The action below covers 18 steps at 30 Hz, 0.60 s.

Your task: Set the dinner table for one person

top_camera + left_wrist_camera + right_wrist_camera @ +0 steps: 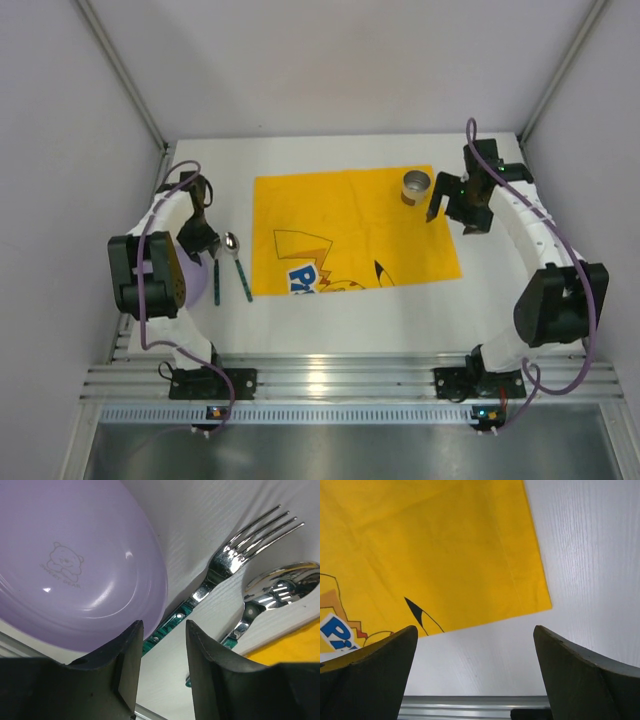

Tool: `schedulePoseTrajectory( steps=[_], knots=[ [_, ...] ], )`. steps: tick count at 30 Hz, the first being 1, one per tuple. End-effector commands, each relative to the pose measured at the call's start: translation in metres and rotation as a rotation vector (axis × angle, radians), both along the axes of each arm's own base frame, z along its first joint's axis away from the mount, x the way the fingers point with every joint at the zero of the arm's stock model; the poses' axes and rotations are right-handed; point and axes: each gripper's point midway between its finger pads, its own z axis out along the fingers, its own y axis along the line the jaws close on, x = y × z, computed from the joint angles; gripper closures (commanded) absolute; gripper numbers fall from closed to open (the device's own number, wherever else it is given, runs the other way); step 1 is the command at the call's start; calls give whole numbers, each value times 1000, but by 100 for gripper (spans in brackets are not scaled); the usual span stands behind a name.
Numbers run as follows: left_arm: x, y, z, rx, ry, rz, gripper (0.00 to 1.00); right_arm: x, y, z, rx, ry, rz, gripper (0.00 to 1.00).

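Observation:
The white dinner table [350, 325] carries a yellow cartoon-printed mat [350, 230] in its middle. A metal cup [416, 186] stands on the mat's far right corner. A purple bowl [196, 278] lies at the left, partly under my left arm; the left wrist view shows it [75, 565] with a bear print. A fork [250, 535] and a spoon [285, 582] with teal handles lie side by side left of the mat. My left gripper [162, 630] is open and empty, just above the fork handle beside the bowl. My right gripper [475, 635] is wide open and empty, over bare table by the mat's right edge.
The mat's near right corner [540, 600] lies flat in the right wrist view. Grey walls enclose the table on the left, right and back. An aluminium rail [340, 380] runs along the near edge, where both arm bases are bolted.

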Motion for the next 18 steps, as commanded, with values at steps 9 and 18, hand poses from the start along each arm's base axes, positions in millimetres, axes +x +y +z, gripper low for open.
schedulePoseTrajectory(
  steps=[9,18],
  knots=[
    [0,12,-34,49,61,-4,67,-23,-14,-8,-25,-13,21,0],
    [0,17,-46,30,105,-10,100,-19,-12,-9,-17,5,38,0]
  ],
)
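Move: The purple plate's middle lies about 11 cm to the left gripper's left and 3 cm back, some 5 cm below it, so its right rim is almost under the fingers. The fork lies about 3 cm to the gripper's right, level with it fore and aft. The spoon is about 9 cm to the right, also level, both some 6 cm down. From the right gripper the plate is roughly 74 cm left, 6 cm back and 16 cm down. Lower the left gripper about 4 cm onto the plate's right-hand rim, easing slightly left and back as it nears the table, one finger inside the rim and the other between plate and fork. Close the half-open fingers to pinch the rim. Meanwhile draw the wide-open right gripper about 3 cm farther back and a little down, then hold it still. ##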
